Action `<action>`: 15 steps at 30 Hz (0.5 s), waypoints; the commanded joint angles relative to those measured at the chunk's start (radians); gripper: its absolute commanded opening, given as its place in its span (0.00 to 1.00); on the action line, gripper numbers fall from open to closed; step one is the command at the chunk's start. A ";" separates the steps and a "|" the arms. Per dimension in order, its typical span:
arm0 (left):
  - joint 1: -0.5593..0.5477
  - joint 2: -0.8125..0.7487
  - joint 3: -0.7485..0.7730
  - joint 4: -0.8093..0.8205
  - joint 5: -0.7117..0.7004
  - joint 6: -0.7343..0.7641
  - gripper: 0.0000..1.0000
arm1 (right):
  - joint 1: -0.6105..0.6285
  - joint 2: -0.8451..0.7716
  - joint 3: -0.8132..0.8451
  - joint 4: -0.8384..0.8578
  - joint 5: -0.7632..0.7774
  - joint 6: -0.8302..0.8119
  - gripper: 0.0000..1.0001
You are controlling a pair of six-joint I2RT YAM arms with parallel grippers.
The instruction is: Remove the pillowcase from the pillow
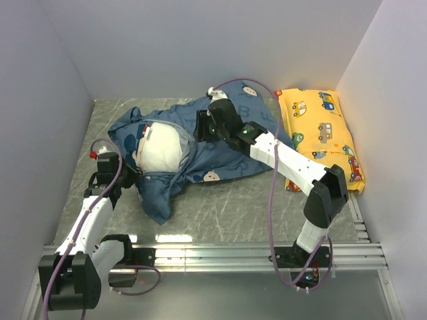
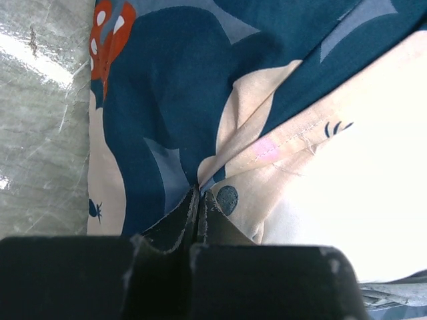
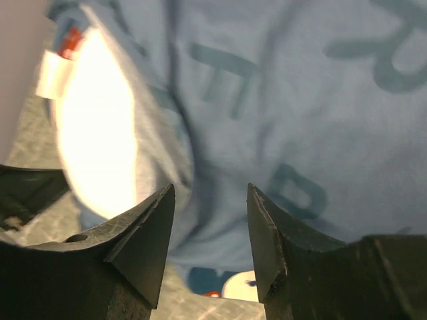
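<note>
The dusty-blue pillowcase [image 1: 220, 150] lies crumpled across the middle of the table. The white pillow [image 1: 160, 150] bulges out of its open left end. My left gripper [image 1: 131, 177] sits at the case's left edge, and the left wrist view shows it [image 2: 199, 195] shut on a fold of the pillowcase [image 2: 167, 100], with the pillow [image 2: 360, 200] just to the right. My right gripper [image 1: 204, 124] hovers over the case's far middle. In the right wrist view it [image 3: 210, 195] stands open with nothing gripped, above the lettered blue fabric [image 3: 300, 100] and the pillow [image 3: 93, 133].
A smaller yellow car-print pillow [image 1: 321, 137] lies along the right wall. White walls close in the left, back and right sides. An aluminium rail [image 1: 213, 257] runs along the near edge of the grey marbled table [image 1: 230, 207].
</note>
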 commanded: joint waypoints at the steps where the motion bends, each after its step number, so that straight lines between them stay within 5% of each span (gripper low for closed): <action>1: -0.004 -0.024 0.016 -0.029 0.022 -0.002 0.00 | 0.043 -0.055 0.088 -0.047 0.056 -0.034 0.55; 8: -0.004 -0.037 0.026 -0.029 0.026 -0.013 0.01 | 0.176 -0.066 0.130 -0.008 0.059 -0.052 0.55; 15: -0.007 -0.045 0.030 -0.029 0.020 -0.028 0.01 | 0.296 0.138 0.269 -0.041 0.091 -0.132 0.57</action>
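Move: The pillowcase edge pinched in the left gripper lies about 22 cm to the right hand's left, some 6 cm back and 13 cm below it. The exposed white pillow is roughly 14 cm left of the right hand, 1 cm ahead and 14 cm down. The blue flap lies about 15 cm left, 16 cm back and 18 cm below. For the left hand, the pinched edge is right at its fingertips, with the white pillow 8 cm ahead and 8 cm to its right. Swing the empty right gripper about 10 cm left and 8 cm back, climbing some 6 cm, over the exposed pillow and towards the left gripper and the pillowcase edge held there. Turn the wrist roughly 15 degrees counter-clockwise on the way, tip it slightly up, and leave the fingers about half open. Hold the left gripper in place, still shut on the edge. ##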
